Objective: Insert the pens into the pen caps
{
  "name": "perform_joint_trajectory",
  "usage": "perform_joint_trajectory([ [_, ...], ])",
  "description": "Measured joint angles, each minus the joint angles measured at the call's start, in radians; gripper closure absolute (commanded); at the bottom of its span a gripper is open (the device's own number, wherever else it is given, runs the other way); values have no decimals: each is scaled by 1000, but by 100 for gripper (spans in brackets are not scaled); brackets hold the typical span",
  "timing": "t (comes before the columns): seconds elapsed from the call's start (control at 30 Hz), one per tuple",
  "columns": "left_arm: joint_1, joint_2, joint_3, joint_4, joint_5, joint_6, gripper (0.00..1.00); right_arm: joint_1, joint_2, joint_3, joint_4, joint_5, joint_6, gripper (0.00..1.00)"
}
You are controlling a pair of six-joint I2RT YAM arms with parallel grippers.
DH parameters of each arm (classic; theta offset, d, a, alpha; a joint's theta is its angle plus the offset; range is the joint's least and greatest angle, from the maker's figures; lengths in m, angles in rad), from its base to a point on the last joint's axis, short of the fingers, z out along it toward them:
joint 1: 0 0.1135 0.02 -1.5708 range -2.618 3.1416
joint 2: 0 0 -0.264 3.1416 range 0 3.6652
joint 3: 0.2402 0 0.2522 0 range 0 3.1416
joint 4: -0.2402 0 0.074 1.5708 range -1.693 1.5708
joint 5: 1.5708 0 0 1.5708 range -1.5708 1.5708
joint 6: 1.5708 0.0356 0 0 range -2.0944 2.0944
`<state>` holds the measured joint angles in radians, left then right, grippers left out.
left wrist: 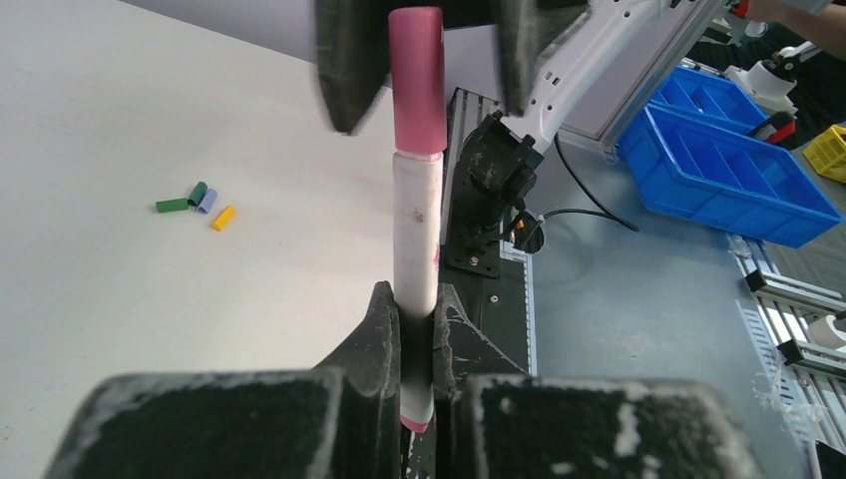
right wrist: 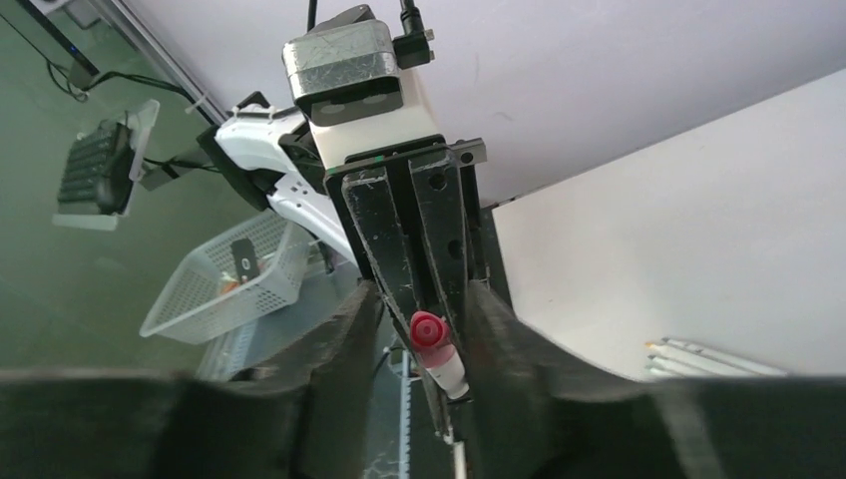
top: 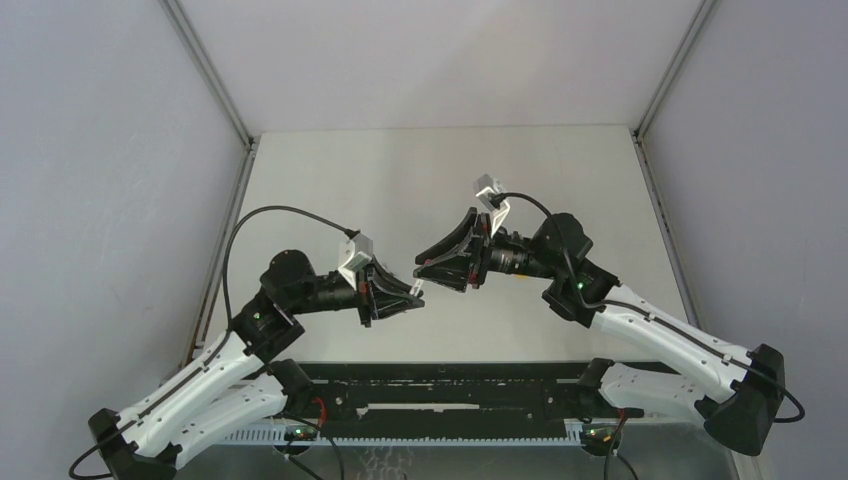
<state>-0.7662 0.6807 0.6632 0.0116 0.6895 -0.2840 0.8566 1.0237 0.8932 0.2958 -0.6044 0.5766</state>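
Observation:
My left gripper (left wrist: 416, 299) is shut on a white pen (left wrist: 416, 230) that stands up out of its jaws, and a pink-red pen cap (left wrist: 417, 80) sits on the pen's far end. My right gripper (left wrist: 429, 110) faces it from the right, open, with a finger on each side of the cap; there is a clear gap on at least one side. In the right wrist view the cap (right wrist: 427, 332) points at the camera between the open fingers (right wrist: 369, 299). The two grippers (top: 415, 292) (top: 425, 268) meet above the table's middle. Green (left wrist: 172, 206), blue (left wrist: 207, 202) and yellow (left wrist: 223, 218) caps lie on the table.
Other white pens (right wrist: 713, 356) lie side by side on the white table (top: 400, 180). Off the table stand blue bins (left wrist: 728, 160) and a white mesh basket (right wrist: 224, 284). Grey walls enclose the table on three sides.

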Motion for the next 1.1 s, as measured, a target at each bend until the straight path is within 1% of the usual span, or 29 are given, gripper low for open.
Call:
perform_joint_trajectory([
  [0.07,0,-1,0,0,0,0,100,4,0,0,-2,0,-4,92],
  [0.1,0,-1,0,1,3,0,100,8,0,0,-3,2,-9,97],
  [0.13,0,-2,0,0,7,0,100,10,0,0,-6,5,-12,100],
  [0.47,1,-1,0,1,31,-20,100,23,-2,16,-51,1,-51,100],
  [0.7,0,-2,0,9,67,-61,100,56,-20,28,-99,16,-125,100],
  [1.1,0,-33,0,-11,68,-77,100,82,-10,31,-85,20,-130,100],
])
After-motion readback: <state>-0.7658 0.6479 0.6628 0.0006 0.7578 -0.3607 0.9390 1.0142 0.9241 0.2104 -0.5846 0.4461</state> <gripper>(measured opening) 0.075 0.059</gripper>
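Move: Between the right hand's half-open fingers, practically at its hand point, is the pink cap, already on the pen. The left hand holds that upright pen below, with the cap about 6 cm above, 2 cm right and 1 cm ahead of it. From the right hand, the white pens lie roughly 12 cm ahead and 12 cm left, the loose caps some 18 cm ahead and 22 cm right, both about 35 cm down. Closing at once from about half open, the right fingers pinch the sides of the pink cap while the left hand keeps its grip on the pen below. Then both hands ease back together towards the bases, about 2 cm, the right rolling some 5 degrees about its pointing direction, far side up, and the left turning slightly clockwise. ##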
